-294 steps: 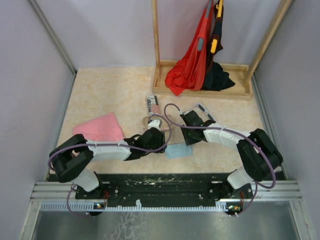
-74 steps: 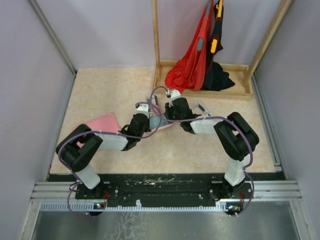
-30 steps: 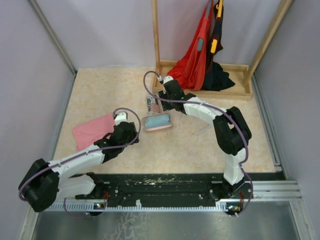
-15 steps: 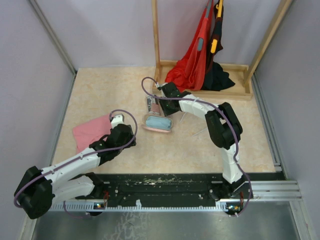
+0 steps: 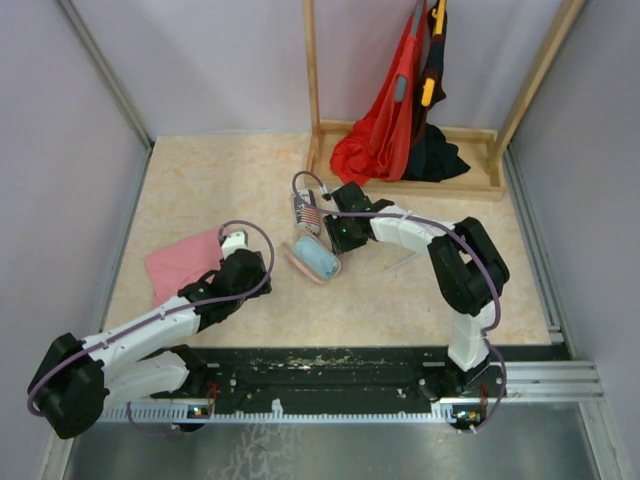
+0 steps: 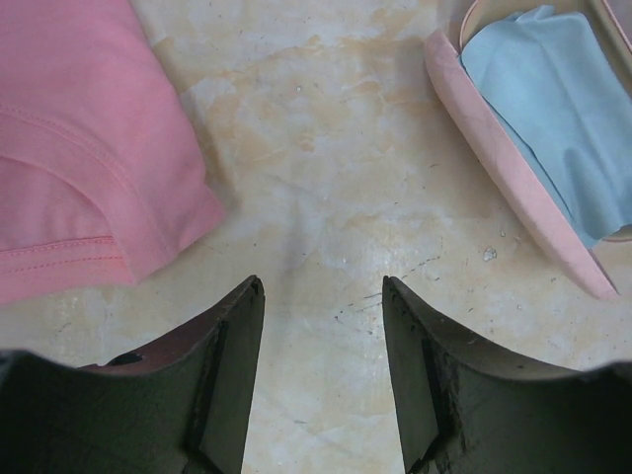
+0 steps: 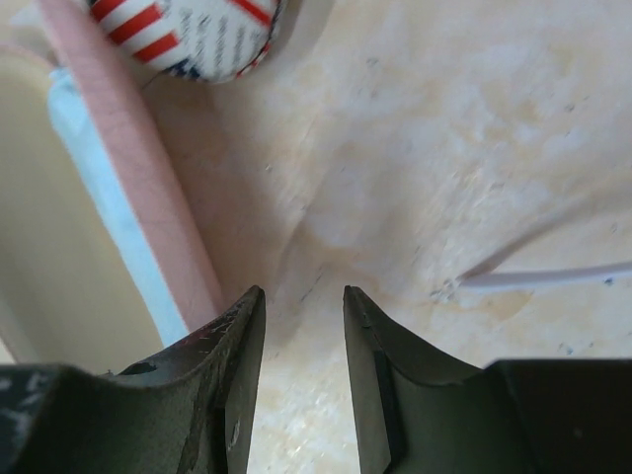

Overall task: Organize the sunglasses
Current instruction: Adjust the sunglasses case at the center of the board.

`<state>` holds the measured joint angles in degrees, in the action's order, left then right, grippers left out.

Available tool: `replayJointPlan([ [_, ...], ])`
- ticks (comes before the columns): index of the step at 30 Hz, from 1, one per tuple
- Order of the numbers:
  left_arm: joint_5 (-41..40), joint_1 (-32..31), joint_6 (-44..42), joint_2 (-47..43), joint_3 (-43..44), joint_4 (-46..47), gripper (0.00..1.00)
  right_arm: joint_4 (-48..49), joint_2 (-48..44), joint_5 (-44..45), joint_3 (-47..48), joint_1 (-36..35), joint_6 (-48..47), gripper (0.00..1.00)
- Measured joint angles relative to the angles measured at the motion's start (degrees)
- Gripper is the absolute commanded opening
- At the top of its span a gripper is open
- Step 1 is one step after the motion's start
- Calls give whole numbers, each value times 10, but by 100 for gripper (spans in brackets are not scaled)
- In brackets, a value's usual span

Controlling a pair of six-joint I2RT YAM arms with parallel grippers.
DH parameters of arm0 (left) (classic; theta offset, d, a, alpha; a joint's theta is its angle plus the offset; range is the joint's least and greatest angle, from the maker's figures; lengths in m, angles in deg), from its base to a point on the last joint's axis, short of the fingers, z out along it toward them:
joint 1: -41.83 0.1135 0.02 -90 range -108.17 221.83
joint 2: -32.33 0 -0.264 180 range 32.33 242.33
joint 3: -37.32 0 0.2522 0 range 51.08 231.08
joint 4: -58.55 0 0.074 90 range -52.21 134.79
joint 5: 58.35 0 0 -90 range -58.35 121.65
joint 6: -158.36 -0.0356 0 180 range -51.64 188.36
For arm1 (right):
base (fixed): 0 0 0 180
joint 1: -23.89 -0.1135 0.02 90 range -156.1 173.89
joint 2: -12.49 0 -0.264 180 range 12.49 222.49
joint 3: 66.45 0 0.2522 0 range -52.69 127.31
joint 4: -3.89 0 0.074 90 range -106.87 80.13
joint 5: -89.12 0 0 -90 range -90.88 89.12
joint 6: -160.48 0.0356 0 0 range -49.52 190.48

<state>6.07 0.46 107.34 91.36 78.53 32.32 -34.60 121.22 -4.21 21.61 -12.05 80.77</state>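
Note:
A thin pale temple arm of one pair of sunglasses (image 7: 553, 276) lies on the table to the right of my right gripper (image 7: 304, 291). From above that pair shows only as a faint line (image 5: 398, 263) below the right forearm. The white-framed pair is hidden. The right gripper (image 5: 340, 235) is open over bare table, to the right of the flag-printed case (image 5: 307, 212) and the open pink case (image 5: 312, 260), which holds a light-blue cloth (image 6: 553, 109). My left gripper (image 6: 321, 286) stands open and empty over bare table, left of the pink case (image 6: 504, 188).
A folded pink cloth (image 5: 185, 262) lies beside the left gripper, also at the left in the left wrist view (image 6: 79, 158). A wooden rack (image 5: 400, 180) with red and black bags stands at the back. Walls close in both sides.
My right gripper has moved from beside the flag case to the pink case's right end, its jaws a little narrower. The pink case has swung to a diagonal. The left arm has barely moved in the last moment.

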Motion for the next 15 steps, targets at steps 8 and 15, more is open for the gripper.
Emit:
replayJointPlan([
  [8, -1, 0, -5, 1, 0, 2, 59, 17, -70, -32, -74, -24, 29, 38],
  [15, -3, 0, -16, 4, 1, 11, 59, 28, -112, -56, -130, -32, 50, 38],
])
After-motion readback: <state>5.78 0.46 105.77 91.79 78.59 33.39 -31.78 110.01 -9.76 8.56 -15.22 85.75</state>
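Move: Just off the right hand's left finger lies the open sunglasses case holding the light blue cloth, skewed on the board; its middle is about 7 cm left, 3 cm back and 1 cm lower. The flag-patterned case stands some 10 cm ahead and 9 cm left, and a pale sunglasses temple some 17 cm right and 3 cm back. From the left hand, the open case is roughly 15 cm right, 6 cm ahead and 5 cm below. Sweeping steadily back towards the robot's base by about 7 cm, the right hand runs its left finger along the right wall of the open case at its near end, dragging that end round. It rises only about 1 cm, tilting slightly, with the fingers staying partly open around nothing. ##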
